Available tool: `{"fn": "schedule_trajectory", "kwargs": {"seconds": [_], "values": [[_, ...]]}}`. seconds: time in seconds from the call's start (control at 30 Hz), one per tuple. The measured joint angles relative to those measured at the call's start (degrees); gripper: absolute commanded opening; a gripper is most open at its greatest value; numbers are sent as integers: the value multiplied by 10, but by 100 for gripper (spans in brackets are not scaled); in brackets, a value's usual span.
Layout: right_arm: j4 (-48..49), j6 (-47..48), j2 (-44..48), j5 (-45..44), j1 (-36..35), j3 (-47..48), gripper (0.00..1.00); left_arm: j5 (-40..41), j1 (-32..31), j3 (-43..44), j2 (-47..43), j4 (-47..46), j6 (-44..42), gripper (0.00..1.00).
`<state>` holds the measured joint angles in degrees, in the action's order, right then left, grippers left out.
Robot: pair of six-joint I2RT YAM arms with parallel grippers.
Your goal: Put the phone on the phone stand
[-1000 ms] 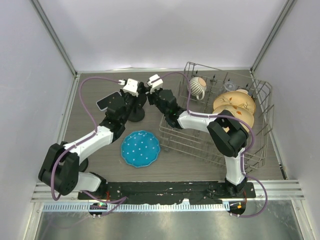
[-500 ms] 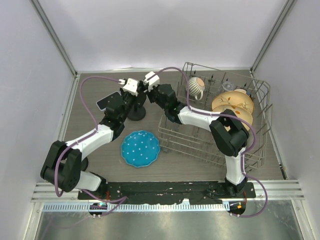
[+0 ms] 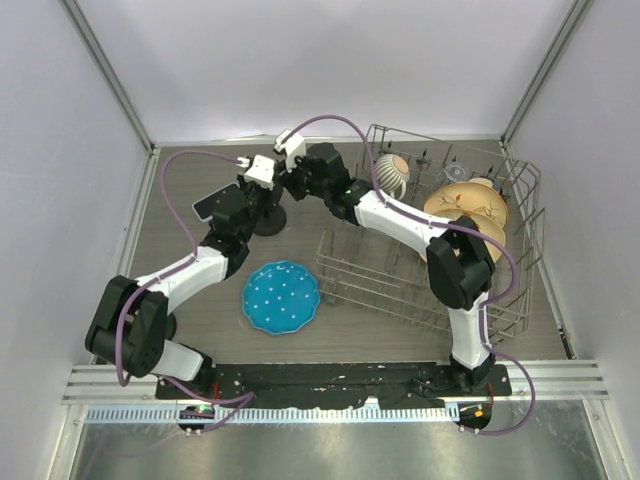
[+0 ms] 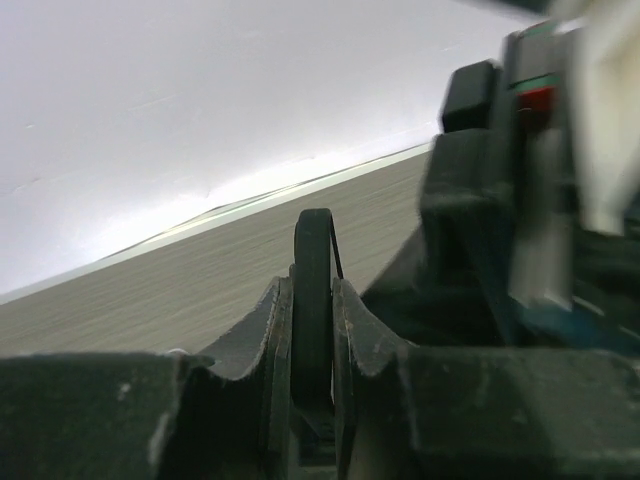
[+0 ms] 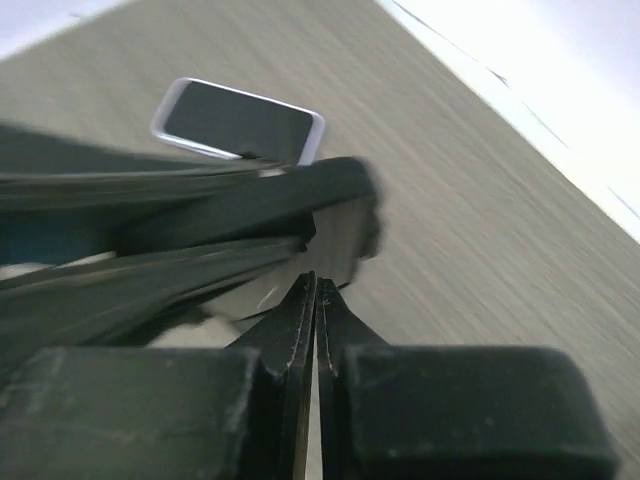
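Note:
The phone [image 3: 208, 205], black with a pale rim, lies flat on the table at the far left, screen up; the right wrist view shows the phone [image 5: 240, 122] past the stand. The black phone stand [image 3: 269, 224] rests on its round base beside it. My left gripper [image 3: 262, 196] is shut on the stand's thin upright plate [image 4: 312, 290], edge-on between the jaws. My right gripper [image 3: 291, 184] is shut with nothing in it, right next to the stand's upper part [image 5: 255, 208]. The right arm's dark body [image 4: 520, 200] fills the right side of the left wrist view.
A blue speckled plate [image 3: 281, 297] lies in front of the stand. A wire dish rack [image 3: 430, 275] holds a striped cup [image 3: 392, 176] and tan plates [image 3: 470, 208] on the right. Grey walls enclose the table at the back and sides.
The right arm has turned a little beside the top of the stand, and its jaws have closed fully. The left gripper has kept its hold on the stand.

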<state>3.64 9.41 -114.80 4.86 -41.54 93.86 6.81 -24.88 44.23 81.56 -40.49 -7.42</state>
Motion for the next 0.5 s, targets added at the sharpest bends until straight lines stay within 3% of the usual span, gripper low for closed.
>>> {"fn": "schedule_trajectory", "kwargs": {"seconds": [0.07,0.2,0.5], "values": [[-9,-12,2,36,-11,12,28,11,7,3,9,-3,-8,0],[-28,-39,21,69,-20,15,39,32,24,5,12,-5,-11,0],[-3,-106,130,80,47,-43,47,40,27,3,-5,20,-16,0]]}}
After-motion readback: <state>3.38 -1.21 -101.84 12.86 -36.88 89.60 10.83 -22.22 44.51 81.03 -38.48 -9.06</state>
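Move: The black phone is still pinched in the left fingers, upright at the stand's head, its middle some 2 cm ahead of the left hand and 3 cm below. The stand's round base is about 4 cm back, 1 cm left and 22 cm down; a white-edged phone lies roughly 15 cm left and 1 cm ahead of the left hand at table height. For the right hand the phone is about 3 cm left, 1 cm ahead. Phone and stand head stay in the left hand's grip while it shifts about 3 cm left and turns some 5–10 degrees counter-clockwise. The right hand backs off them: first about 4 cm back and 3 cm left with a little rise, then it swings right and climbs to about 9 cm up, its nearly shut fingers opening to almost half and its left side rolling up. ##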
